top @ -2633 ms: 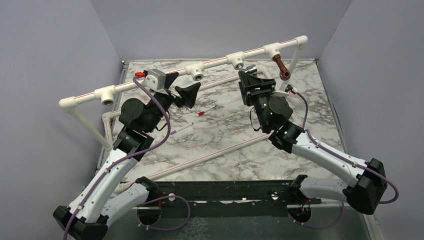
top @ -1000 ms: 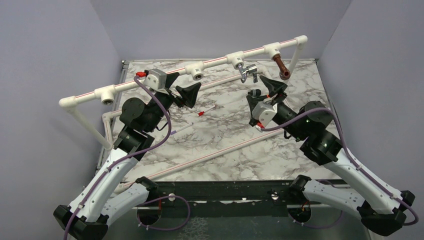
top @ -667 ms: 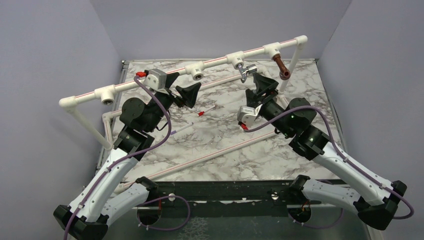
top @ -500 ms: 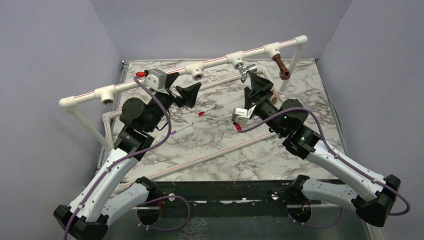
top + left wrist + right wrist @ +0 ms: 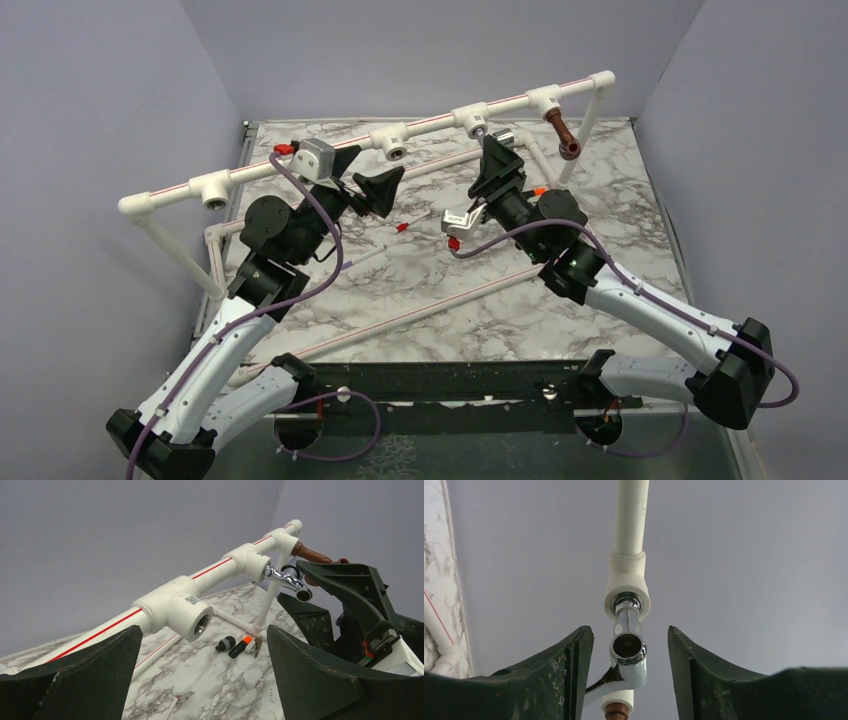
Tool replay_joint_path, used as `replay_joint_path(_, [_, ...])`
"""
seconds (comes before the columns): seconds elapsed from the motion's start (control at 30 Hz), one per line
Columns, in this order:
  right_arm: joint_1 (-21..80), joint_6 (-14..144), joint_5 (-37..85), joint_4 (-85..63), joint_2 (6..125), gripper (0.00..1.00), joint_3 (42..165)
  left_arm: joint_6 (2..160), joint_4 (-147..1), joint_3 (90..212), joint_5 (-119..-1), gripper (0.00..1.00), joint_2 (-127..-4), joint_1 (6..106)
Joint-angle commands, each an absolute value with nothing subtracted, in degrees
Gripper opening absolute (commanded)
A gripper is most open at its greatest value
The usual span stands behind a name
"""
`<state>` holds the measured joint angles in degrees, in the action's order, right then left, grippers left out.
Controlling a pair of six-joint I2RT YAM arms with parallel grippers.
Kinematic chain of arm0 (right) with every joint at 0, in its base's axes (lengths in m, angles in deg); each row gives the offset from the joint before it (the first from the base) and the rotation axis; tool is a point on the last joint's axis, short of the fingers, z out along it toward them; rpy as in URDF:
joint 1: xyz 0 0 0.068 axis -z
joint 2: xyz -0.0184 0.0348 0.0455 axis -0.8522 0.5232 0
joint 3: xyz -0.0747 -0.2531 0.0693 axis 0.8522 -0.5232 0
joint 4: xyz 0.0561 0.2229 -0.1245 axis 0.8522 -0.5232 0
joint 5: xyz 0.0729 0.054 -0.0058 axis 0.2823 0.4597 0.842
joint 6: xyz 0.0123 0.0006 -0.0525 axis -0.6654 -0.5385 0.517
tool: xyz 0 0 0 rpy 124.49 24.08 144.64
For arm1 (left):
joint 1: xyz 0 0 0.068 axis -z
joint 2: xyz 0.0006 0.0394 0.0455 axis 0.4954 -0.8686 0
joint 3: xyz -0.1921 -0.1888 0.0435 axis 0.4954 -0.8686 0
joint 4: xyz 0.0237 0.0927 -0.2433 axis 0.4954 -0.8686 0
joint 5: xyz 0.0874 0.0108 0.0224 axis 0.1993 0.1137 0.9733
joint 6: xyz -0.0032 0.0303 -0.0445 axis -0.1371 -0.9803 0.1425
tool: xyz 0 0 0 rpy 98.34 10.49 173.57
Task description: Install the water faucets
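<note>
A shiny chrome faucet (image 5: pixel 628 652) hangs screwed into a white tee socket (image 5: pixel 626 582) of the raised pipe rail (image 5: pixel 430 122). My right gripper (image 5: pixel 629 632) straddles its spout from below. The jaws are open, with a gap on each side, though the lever handle runs close behind the left finger (image 5: pixel 574 670). In the top view this gripper (image 5: pixel 492 150) hides most of the chrome faucet (image 5: pixel 503 135). The reddish-brown faucet (image 5: pixel 562 135) sits in the rail's far-right tee. My left gripper (image 5: pixel 368 172) hovers wide open and empty before an empty tee socket (image 5: pixel 185 615).
Small black fittings (image 5: pixel 227 644) and an orange-tipped piece (image 5: pixel 241 646) lie on the marble by the rail's right post. Thin sticks, one red-tipped (image 5: pixel 403 228), lie mid-table. Another empty tee (image 5: pixel 213 190) is at the rail's left. Grey walls enclose the table.
My right arm turned its gripper half round under the chrome faucet, and its jaws narrowed around the spout. The left arm has not moved.
</note>
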<state>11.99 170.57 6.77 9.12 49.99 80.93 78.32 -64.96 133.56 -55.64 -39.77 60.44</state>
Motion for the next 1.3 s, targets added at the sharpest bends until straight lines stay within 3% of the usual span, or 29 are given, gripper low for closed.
replay_joint_path(0.0, [11.66,172.79,3.73,13.80,51.52,0.58,83.66,78.34,-63.42,133.03,-55.64,0.96,-39.21,60.81])
replay_joint_path(0.73, [13.35,168.40,0.80,13.30,54.94,0.43,86.34,78.07,-63.58,133.03,-55.26,0.96,-39.21,61.34])
replay_joint_path(1.0, [14.26,163.90,1.01,13.31,55.80,0.24,86.87,77.99,-63.68,133.03,-55.14,0.96,-39.12,61.43])
replay_joint_path(1.13, [14.29,159.31,1.40,14.06,55.63,0.03,86.17,77.90,-63.68,133.03,-55.02,0.96,-39.16,61.44])
replay_joint_path(1.27, [14.24,152.64,2.40,18.06,55.45,0.01,83.45,77.90,-63.73,133.10,-55.02,0.96,-39.29,61.51])
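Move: Just ahead of the right hand, about 3 cm forward and level with it, the chrome faucet's body sits between the parted fingers, already in its white tee. That tee is about 8 cm forward and 2 cm left of the hand. The empty tee is some 16 cm left and 4 cm forward, the brown faucet roughly 14 cm right and 5 cm forward. From the left hand, the chrome faucet lies about 20 cm right and 8 cm forward, near its height. Easing forward about 3 cm, the right hand brings its fingers over and under the chrome faucet's body while swinging about 5 degrees clockwise. The fingers close from about two-thirds open until they pinch the body, the grip effort rising. The hand then stays in place and the wrist rolls some 10 degrees, clockwise seen from behind the hand. ##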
